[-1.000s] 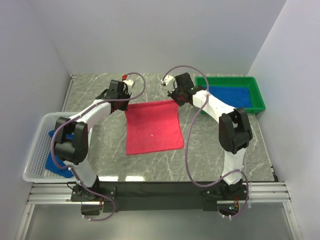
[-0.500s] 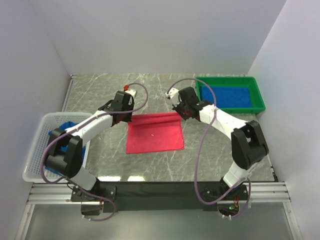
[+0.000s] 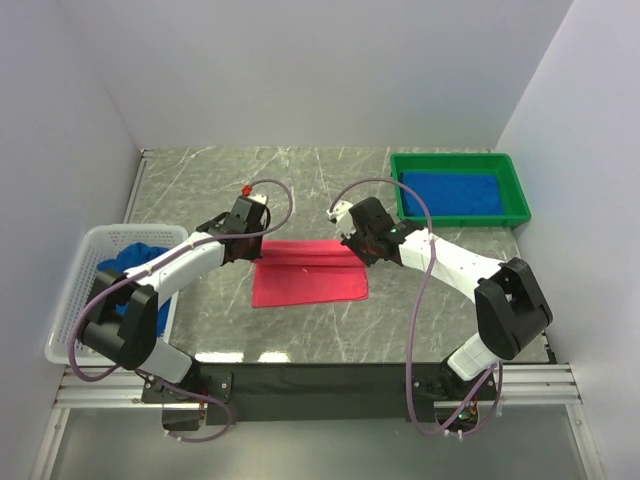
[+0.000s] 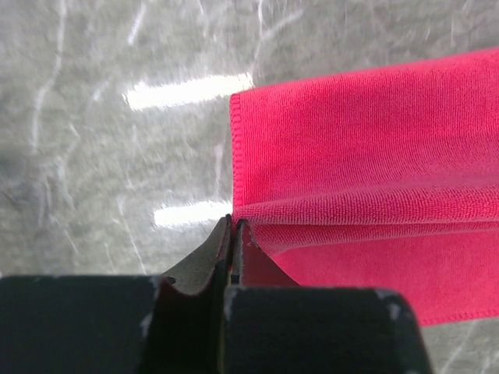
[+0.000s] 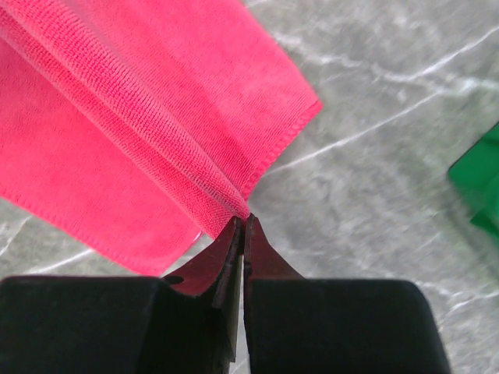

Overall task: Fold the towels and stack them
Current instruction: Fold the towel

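The pink-red towel (image 3: 312, 285) lies in the middle of the table, its far edge lifted and drawn over the rest in a low fold. My left gripper (image 3: 255, 245) is shut on the towel's far left corner (image 4: 238, 216). My right gripper (image 3: 358, 252) is shut on the far right corner (image 5: 238, 206). In both wrist views the jaws are pressed together with the red cloth's hem pinched at their tips. A blue towel (image 3: 452, 194) lies flat in the green tray. Another blue towel (image 3: 128, 262) is bunched in the white basket.
The green tray (image 3: 458, 157) stands at the back right, its corner (image 5: 479, 187) showing in the right wrist view. At the table's left edge stands the white lattice basket (image 3: 68, 315). Grey marble table (image 3: 440, 300) surrounds the towel.
Both grippers have come toward the near edge, each with a far corner of the red towel. The far edge has travelled over the cloth, so the towel now shows as a shorter band.
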`<state>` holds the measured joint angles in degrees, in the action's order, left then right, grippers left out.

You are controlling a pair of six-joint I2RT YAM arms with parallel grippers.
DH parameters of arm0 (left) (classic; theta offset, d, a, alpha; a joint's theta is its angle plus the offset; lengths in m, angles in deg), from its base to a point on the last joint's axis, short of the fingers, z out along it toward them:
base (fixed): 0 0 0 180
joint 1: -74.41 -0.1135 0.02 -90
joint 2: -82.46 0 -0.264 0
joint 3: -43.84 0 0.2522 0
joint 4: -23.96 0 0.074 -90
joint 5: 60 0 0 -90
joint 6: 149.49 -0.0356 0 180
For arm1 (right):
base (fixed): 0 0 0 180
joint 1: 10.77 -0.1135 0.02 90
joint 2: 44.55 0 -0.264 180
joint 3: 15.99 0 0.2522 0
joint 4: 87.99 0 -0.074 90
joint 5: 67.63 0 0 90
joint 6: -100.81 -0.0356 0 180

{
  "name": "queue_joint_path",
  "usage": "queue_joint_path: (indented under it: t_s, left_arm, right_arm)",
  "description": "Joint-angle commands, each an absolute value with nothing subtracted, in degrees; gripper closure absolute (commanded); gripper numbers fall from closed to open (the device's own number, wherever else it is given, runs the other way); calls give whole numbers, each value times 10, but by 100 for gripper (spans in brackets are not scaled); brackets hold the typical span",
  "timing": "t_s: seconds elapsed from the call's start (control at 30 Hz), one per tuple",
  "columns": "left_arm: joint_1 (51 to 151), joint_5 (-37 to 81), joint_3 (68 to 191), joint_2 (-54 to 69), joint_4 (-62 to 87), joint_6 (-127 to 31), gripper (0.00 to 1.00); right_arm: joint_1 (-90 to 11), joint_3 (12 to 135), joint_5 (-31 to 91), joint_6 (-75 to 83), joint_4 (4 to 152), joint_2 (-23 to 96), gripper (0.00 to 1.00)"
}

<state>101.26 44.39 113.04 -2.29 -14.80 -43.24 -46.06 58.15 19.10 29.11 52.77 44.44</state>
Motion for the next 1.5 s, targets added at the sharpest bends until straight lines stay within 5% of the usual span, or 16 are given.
queue_joint_path:
  t_s: [0.0,1.47]
  left_arm:
    - [1022,470,1119,-4,-180,-402,99]
    - [1035,441,1037,42,-220,-220,99]
  right_arm:
    - [-460,566,154,272,492,419,100]
    - [-499,527,147,218,453,453,100]
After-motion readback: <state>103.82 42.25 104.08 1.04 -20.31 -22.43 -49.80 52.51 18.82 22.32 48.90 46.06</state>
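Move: Each hand already pinches one end of the red towel's folded-over edge. The near left corner lies about 12 cm back from the left hand, 1 cm to its left and 7 cm below; the white basket is some 30 cm left and 8 cm back. From the right hand the near right corner is 9 cm back, 1 cm right, 7 cm below; the green tray is roughly 20 cm ahead and 21 cm right. Both hands, still pinching, carry the folded-over edge back about 6 cm and down 5, towards the near hem. ##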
